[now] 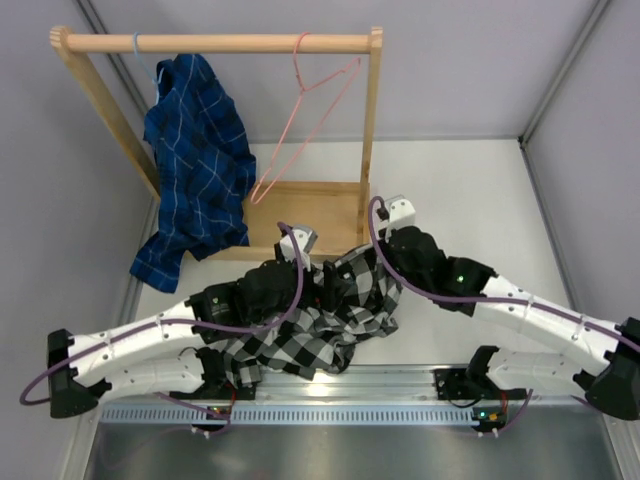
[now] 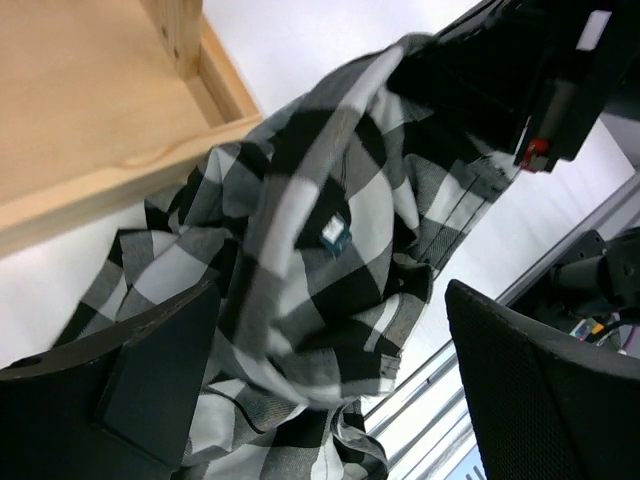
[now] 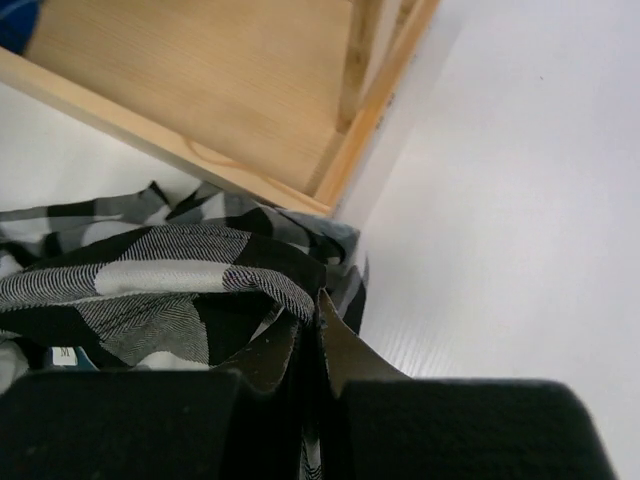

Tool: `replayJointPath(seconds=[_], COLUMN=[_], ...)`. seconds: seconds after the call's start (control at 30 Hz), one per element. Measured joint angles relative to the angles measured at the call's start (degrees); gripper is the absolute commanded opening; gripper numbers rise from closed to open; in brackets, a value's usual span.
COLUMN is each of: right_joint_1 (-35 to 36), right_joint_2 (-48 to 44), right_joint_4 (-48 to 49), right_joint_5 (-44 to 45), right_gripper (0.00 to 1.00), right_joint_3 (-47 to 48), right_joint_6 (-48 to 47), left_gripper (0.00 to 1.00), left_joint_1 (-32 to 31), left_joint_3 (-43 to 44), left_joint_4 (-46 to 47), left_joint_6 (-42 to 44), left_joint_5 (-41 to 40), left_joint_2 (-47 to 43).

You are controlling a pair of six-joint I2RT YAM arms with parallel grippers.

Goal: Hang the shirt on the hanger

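Observation:
The black-and-white checked shirt (image 1: 325,325) lies crumpled on the white table between the two arms, in front of the wooden rack. The pink wire hanger (image 1: 312,112) hangs empty by its hook from the rack's top rail. My left gripper (image 2: 330,400) stands wide open over the shirt (image 2: 330,180), with loose fabric bunched between and below its fingers (image 2: 150,385). My right gripper (image 3: 322,325) is shut on a fold of the shirt (image 3: 170,270) at its right edge, close to the rack's base corner.
A dark blue grid-lined shirt (image 1: 195,170) hangs on a blue hanger at the left of the wooden rack (image 1: 220,43). The rack's base tray (image 1: 305,210) lies just behind the checked shirt. A metal rail (image 1: 330,410) runs along the near table edge.

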Motion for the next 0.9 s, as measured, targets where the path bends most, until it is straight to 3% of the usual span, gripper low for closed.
replayJointPath(seconds=[0.27,0.37,0.5,0.53,0.6,0.9], right_joint_1=[-3.52,-3.91,-3.96,-3.96,-3.96,-3.96], right_joint_2=[5.27,6.93,7.04,6.99,6.84,6.34], right_joint_4=[-1.11,-0.94,-0.57,-0.48,-0.24,0.24], right_joint_5=[2.54,2.86,2.29,2.08,1.79,1.05], right_gripper=[0.00,0.00,0.00,0.00,0.00,0.00], right_joint_3=[0.48,1.27,1.27,1.27,1.27,1.27], right_joint_6=[3.76,4.20,4.68,4.79,4.92,5.18], left_gripper=[0.98,0.91,0.75,0.62,0.56,0.56], left_joint_1=[-1.70,-1.95,-1.95,-1.95,-1.95,-1.95], left_joint_3=[-8.98,-9.88,-9.90,-9.90,-9.90,-9.20], left_joint_4=[0.66,0.20,-0.02,0.02,0.11,0.39], left_joint_6=[-9.97,-12.81,-15.80,-16.28,-17.09,-20.13], left_joint_5=[-6.60,-8.48,-10.56,-10.78,-10.99,-10.91], left_joint_2=[-1.66,-1.75,0.66,1.51,3.10,10.27])
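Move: The left hand hangs open and empty over the shirt; the fold it goes for lies about 12 cm below, barely 1 cm ahead and 1 cm left. The rack's near right corner sits about 10 cm ahead, 7 cm right and 16 cm below that hand. From the right hand, already pinching the shirt, the fold is some 8 cm back, 11 cm left and 8 cm lower. The left hand sinks about 11 cm to the shirt fold, half closing; the right, still pinching, edges forward-down. ##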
